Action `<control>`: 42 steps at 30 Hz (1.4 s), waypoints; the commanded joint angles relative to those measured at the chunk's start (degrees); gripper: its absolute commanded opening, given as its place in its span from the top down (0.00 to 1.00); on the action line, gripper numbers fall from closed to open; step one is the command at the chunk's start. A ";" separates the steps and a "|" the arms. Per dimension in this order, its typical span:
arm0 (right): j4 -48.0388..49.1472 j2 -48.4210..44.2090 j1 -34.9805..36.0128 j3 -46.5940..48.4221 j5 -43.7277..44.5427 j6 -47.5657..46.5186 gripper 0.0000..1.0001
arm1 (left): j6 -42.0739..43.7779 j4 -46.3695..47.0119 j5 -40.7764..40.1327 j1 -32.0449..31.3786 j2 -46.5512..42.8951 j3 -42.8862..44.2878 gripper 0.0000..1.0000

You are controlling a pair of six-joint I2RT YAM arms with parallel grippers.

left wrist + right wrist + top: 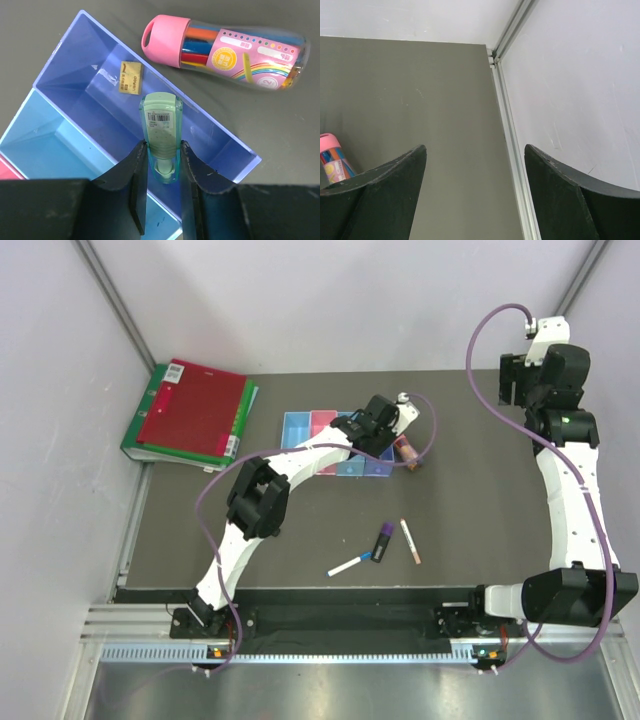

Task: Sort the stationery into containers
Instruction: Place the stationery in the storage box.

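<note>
My left gripper [162, 147] is shut on the green marker [161, 117] and holds it over the purple-blue bin [80, 40], the right end of the row of bins [300, 427]. The tiny tan block [131, 77] lies in that bin. The pink-capped bottle [225, 52] lies on the table just beyond the bin, and shows in the top view [408, 452]. A purple-black highlighter [382, 540], a thin pinkish pen [410, 540] and a white blue-capped pen [349, 565] lie near the front. My right gripper [475, 147] is open and empty at the back right corner [512, 380]. The blue-black highlighter is hidden.
Red and green binders [195, 410] lie at the back left. A light blue bin [45, 145] adjoins the purple-blue one. White walls and a metal rail [512, 150] close the right side. My left arm [300, 455] stretches over the bins.
</note>
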 commanded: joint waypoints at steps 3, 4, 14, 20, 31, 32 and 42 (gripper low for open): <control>0.72 -0.45 -0.94 2.75 -0.75 1.04 0.21 | -1.05 2.59 -0.74 1.03 -0.67 -0.23 1.00; 0.63 -0.45 -0.94 2.75 -0.66 1.21 0.21 | -1.05 2.59 -0.83 1.11 -0.59 -0.14 1.00; 0.19 -0.71 -0.94 2.92 -0.75 1.39 0.21 | -0.96 2.41 -0.30 1.12 -0.67 0.21 0.42; -0.42 -0.71 -0.94 3.45 -1.36 1.57 0.21 | -1.84 1.71 -0.30 1.12 -0.76 1.70 0.40; -12.20 5.08 -0.06 5.12 -15.51 -1.33 0.17 | 2.02 -3.03 4.96 1.12 -18.06 -2.67 0.29; -12.73 5.79 0.20 4.43 -16.04 -1.51 0.16 | 3.68 -4.60 5.14 1.03 -21.82 -3.99 0.22; -4.93 8.61 8.11 -8.40 -17.80 -6.69 0.00 | 17.23 -12.79 6.65 1.03 -45.04 -30.09 0.01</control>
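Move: Inside the storage box's mouth, the left hand already holds the green highlighter; the purple compartment's middle is about 2 cm ahead and 3 cm below. A yellow block lies there, roughly 5 cm ahead, 1 cm right; the pencil bottle lies some 7 cm right, 1 cm ahead, the light blue compartment 6 cm left, 2 cm ahead. From the right hand, the bottle is about 27 cm left, 5 cm ahead, 29 cm below. Letting go of the green highlighter in the purple compartment, the left hand stays almost in place while its fingers part, then pulls away fast: up nearly 19 cm, with some 10 cm back and 9 cm left, fingers ending wide open. Late on, the empty right hand sinks about 12 cm and swings 8 cm left towards the pencil bottle, tipping down and turning counter-clockwise, opening wider. ##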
